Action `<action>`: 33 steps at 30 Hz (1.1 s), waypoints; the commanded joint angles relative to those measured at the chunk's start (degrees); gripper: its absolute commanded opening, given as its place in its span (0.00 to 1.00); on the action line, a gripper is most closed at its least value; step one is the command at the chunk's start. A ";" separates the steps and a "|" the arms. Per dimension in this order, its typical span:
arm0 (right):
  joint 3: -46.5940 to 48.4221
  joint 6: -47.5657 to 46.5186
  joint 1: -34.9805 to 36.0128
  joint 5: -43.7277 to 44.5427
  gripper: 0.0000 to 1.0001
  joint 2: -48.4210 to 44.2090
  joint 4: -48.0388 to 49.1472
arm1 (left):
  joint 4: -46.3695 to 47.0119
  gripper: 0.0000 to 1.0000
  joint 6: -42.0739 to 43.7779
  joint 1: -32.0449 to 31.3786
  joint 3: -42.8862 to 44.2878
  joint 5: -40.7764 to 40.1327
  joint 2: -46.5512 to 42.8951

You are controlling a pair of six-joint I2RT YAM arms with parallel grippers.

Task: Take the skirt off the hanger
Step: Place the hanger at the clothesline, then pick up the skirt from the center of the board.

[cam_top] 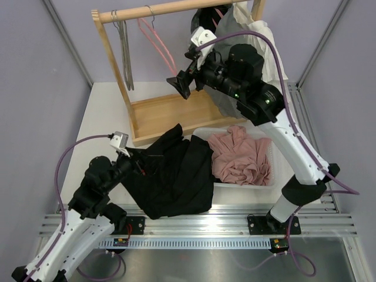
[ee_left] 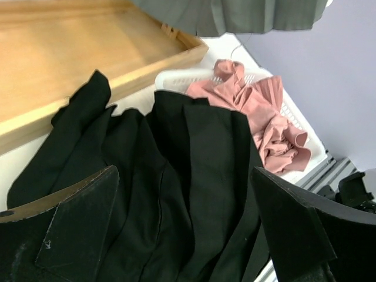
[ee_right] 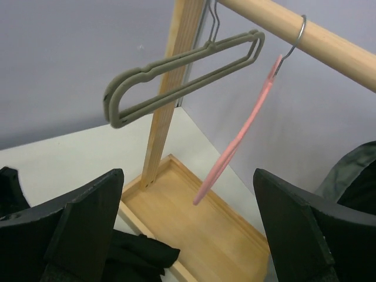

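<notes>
A black skirt lies crumpled on the table in front of the wooden rack, off any hanger. My left gripper hovers open well above the black skirt, nothing between its fingers. My right gripper is raised, open and empty, facing the rack's rail. A bare pink hanger and two bare grey hangers hang from the rail ahead of it. In the top view the right gripper sits just right of the pink hanger. A grey pleated skirt still hangs at the rail's right end, partly behind the right arm.
A white basket right of the black skirt holds a pink garment. The rack's wooden base tray lies behind the skirt, with an upright post at its left. Grey walls close in both sides.
</notes>
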 commanded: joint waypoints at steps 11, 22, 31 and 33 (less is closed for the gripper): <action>-32.77 -9.69 -7.12 -17.94 0.99 -28.13 -11.50 | -4.81 0.99 -1.69 -8.33 8.42 -2.05 27.40; -54.58 -9.86 -22.33 -29.04 0.99 -45.83 -15.01 | -1.57 0.99 0.95 -16.78 10.54 -3.55 47.27; -60.13 -8.01 -29.45 -34.14 0.99 -49.79 -12.12 | 10.47 0.64 2.44 -16.78 3.77 2.33 52.82; -60.57 -7.75 -30.25 -35.28 0.99 -50.05 -12.03 | 10.66 0.49 2.62 -16.69 3.07 3.66 52.64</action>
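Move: The black skirt lies spread on the table with its middle about 18 cm below the left hand, some 7 cm to its right and 2 cm nearer the base; the white basket with the pink garment stands roughly 30 cm to that hand's right and 5 cm farther out. From the high right hand the basket is about 18 cm right, 9 back and 43 below, the black skirt's middle 17 back, 5 left and 45 below, and the empty pink hanger some 16 ahead and 10 left, nearly level. The left hand drops about 16 cm with its fingers wide open while swinging some 12 cm to its right, tipping the fingertips down by about 30 degrees and turning clockwise, and near the end begins closing on a fold of the black skirt, gathering cloth between the pads. Meanwhile the empty, open right hand backs off from the pink hanger on the clothesline, going right, down and back towards the basket and ending above the pink garment, its fingers still wide open and tipped a little lower. ##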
